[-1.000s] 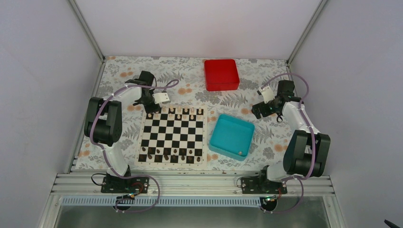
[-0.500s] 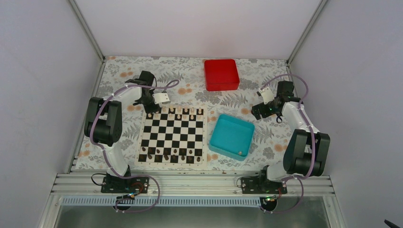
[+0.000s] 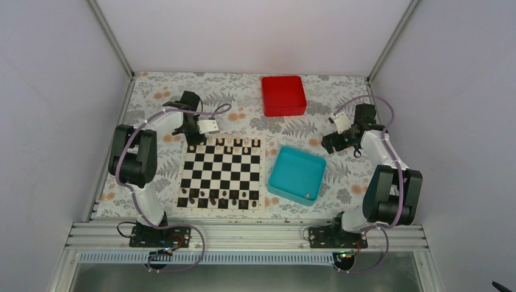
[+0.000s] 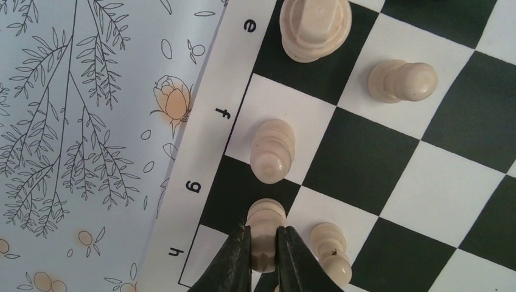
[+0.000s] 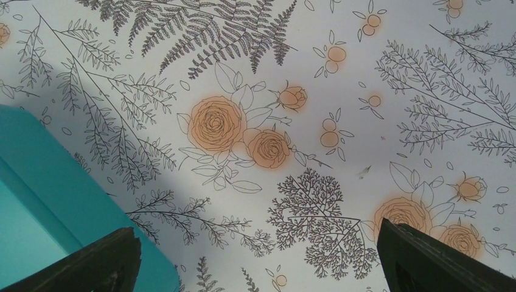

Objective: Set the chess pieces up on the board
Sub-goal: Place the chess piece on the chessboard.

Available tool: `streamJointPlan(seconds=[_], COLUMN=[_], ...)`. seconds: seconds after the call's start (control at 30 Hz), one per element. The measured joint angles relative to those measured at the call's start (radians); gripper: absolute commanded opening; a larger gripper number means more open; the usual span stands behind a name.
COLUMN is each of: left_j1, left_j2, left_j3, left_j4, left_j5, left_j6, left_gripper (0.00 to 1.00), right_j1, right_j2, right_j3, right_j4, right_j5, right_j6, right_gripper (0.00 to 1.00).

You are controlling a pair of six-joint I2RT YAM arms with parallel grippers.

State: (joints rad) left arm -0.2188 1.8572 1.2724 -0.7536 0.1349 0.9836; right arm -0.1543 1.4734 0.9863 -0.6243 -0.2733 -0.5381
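The black-and-white board [image 3: 222, 173] lies mid-table. Cream chess pieces [image 3: 228, 146] line its far row. My left gripper [image 3: 193, 143] is over the board's far-left corner. In the left wrist view the left gripper [image 4: 263, 234] is shut on a cream chess piece [image 4: 266, 214], which stands on the dark square marked g. Other cream pieces stand close by: one [image 4: 272, 149] on f, one [image 4: 315, 24] on e, one [image 4: 331, 252] just right of the fingers. My right gripper [image 3: 333, 141] hangs open and empty over the cloth [image 5: 258, 243].
A teal tray [image 3: 296, 174] right of the board holds one small pale piece [image 3: 308, 196]; its corner [image 5: 36, 201] shows by the right gripper's left finger. A red box [image 3: 283, 95] sits at the back. Dark pieces [image 3: 216, 198] fill the board's near rows.
The left wrist has shifted very slightly at the board's far-left corner. The right arm has barely moved.
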Motion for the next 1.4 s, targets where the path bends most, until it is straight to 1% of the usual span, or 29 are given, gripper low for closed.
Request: streamJointPlan(seconds=[0.93,1.17,1.2,1.4], left_j1=[-0.009,-0.009,-0.009,-0.011], left_j2=[0.000,0.006,0.006,0.006], left_j3=[0.013,0.013,0.013,0.022], left_j4=[0.005,0.010,0.011,0.002], left_j5=[-0.022,-0.032,-0.034,-0.040], left_j6=[0.000,0.004,0.004,0.003], left_gripper=[0.12,0.32,0.34,0.37], right_j1=[0.000,0.000,0.000,0.000], right_j2=[0.004,0.004,0.004,0.004], right_j3=[0.000,0.000,0.000,0.000], right_j4=[0.000,0.000,0.000,0.000], right_j5=[-0.002,-0.002,-0.002,-0.002], right_j6=[-0.011,-0.011,-0.011,-0.012], right_gripper=[1.00,1.00,1.00,1.00])
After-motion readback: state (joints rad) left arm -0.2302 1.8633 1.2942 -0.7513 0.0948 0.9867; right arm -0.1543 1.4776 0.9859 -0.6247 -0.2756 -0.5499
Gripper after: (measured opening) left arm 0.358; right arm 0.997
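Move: The left hand holds the chess piece over the dark g square of the far row; that square's middle is roughly 1 cm ahead of the hand point and 3 cm below it, with no real sideways offset. About 4 cm to the right and 1 cm ahead stands the bishop, 4 cm to the left and 1 cm ahead the corner piece, and about 3 cm straight back the pawn, all about 1 cm lower. From the right hand, the g square lies about 50 cm left, 3 cm ahead and 9 cm below. The left hand, still pinching the piece, at first barely stirs, then eases it about 0.5 cm forward towards the middle of the g square, rising about 0.5 cm on the way and sinking back again, with no real wrist turn. Then the fingers open from nearly shut to about a third and let go of the piece, staying around its head between the bishop and the corner piece. ##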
